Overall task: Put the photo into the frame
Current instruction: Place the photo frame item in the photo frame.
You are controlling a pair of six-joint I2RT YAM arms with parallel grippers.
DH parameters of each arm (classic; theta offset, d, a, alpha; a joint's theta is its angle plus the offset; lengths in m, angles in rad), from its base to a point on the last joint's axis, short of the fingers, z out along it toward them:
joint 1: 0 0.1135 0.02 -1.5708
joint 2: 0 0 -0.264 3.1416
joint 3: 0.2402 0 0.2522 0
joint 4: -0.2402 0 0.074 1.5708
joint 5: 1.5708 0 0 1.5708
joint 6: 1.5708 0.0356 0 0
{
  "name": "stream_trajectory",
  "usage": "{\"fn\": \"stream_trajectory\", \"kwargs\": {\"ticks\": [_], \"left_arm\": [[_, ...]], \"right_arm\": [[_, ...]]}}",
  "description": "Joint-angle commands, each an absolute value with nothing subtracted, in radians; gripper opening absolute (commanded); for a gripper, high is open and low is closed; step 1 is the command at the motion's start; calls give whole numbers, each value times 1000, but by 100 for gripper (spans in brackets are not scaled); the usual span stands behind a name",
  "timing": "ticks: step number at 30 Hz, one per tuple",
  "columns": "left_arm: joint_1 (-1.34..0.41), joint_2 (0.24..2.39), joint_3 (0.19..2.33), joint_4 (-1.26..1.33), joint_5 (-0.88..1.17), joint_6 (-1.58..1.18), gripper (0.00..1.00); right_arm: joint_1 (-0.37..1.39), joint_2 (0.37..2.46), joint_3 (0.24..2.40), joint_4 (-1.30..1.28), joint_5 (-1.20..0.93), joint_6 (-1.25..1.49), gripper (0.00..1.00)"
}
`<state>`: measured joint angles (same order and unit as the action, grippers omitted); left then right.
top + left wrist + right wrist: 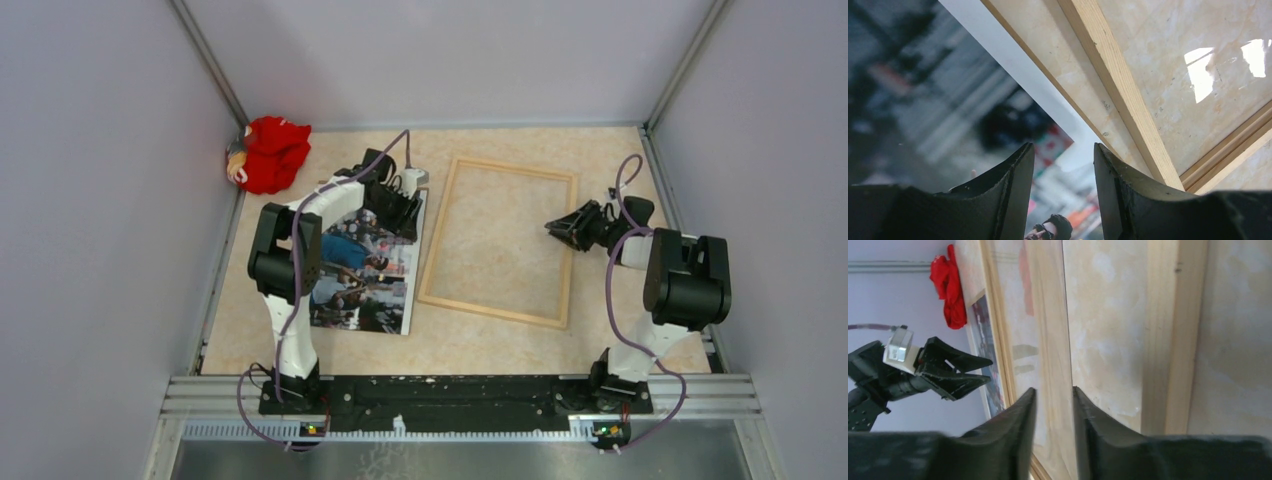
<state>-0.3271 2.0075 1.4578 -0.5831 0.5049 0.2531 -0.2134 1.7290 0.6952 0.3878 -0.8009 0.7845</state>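
The photo lies face up on the table, left of the frame, which lies flat in the middle. My left gripper is open and empty, low over the photo's far right corner. In the left wrist view the blurred print fills the space under the open gripper, and the frame's wooden rail runs beside it. My right gripper is open and empty over the frame's right side. In the right wrist view the gripper points across the frame toward the photo.
A red cloth bundle sits in the back left corner and also shows in the right wrist view. Grey walls close in the beige table on three sides. The arm bases stand on a metal rail at the near edge.
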Motion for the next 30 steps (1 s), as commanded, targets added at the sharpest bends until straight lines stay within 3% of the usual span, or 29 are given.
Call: {"fn": "stream_trajectory", "kwargs": {"ticks": [1,6,11,28,30], "left_arm": [[-341,1973,1451,-557,509,272,54],[-344,1975,1457,-558,511,269,54],[-344,1975,1459,-558,506,271,55],[-343,1972,1452,-553,490,274,54],[-344,1973,1453,-553,487,275,54]], "right_arm": [[-204,1707,755,244,-757,683,40],[-155,1659,857,-31,-589,518,56],[-80,1652,942,-212,-399,423,63],[13,1604,989,-353,-138,348,66],[37,1593,1003,-380,-94,336,89]]}}
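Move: The frame's right rail passes about 3 cm to the right of the right hand, its middle some 4 cm nearer the base and 4 cm below. The frame's left rail lies roughly 23 cm to that hand's left, level with it, and the photo's middle about 37 cm left and 5 cm back. From the left hand, the right rail's middle is some 31 cm to the right and 4 cm back. The right hand opens its fingers from a narrow gap to well over half wide and sinks some 3 cm inside the frame, while the wrist swings about 40 degrees from a slanting reach to the left to point much more steeply down. In the second half it also draws back about 2 cm and a little to the right, its right-hand finger coming to bear on the inner side of the right rail, beside the edge of a clear sheet. ##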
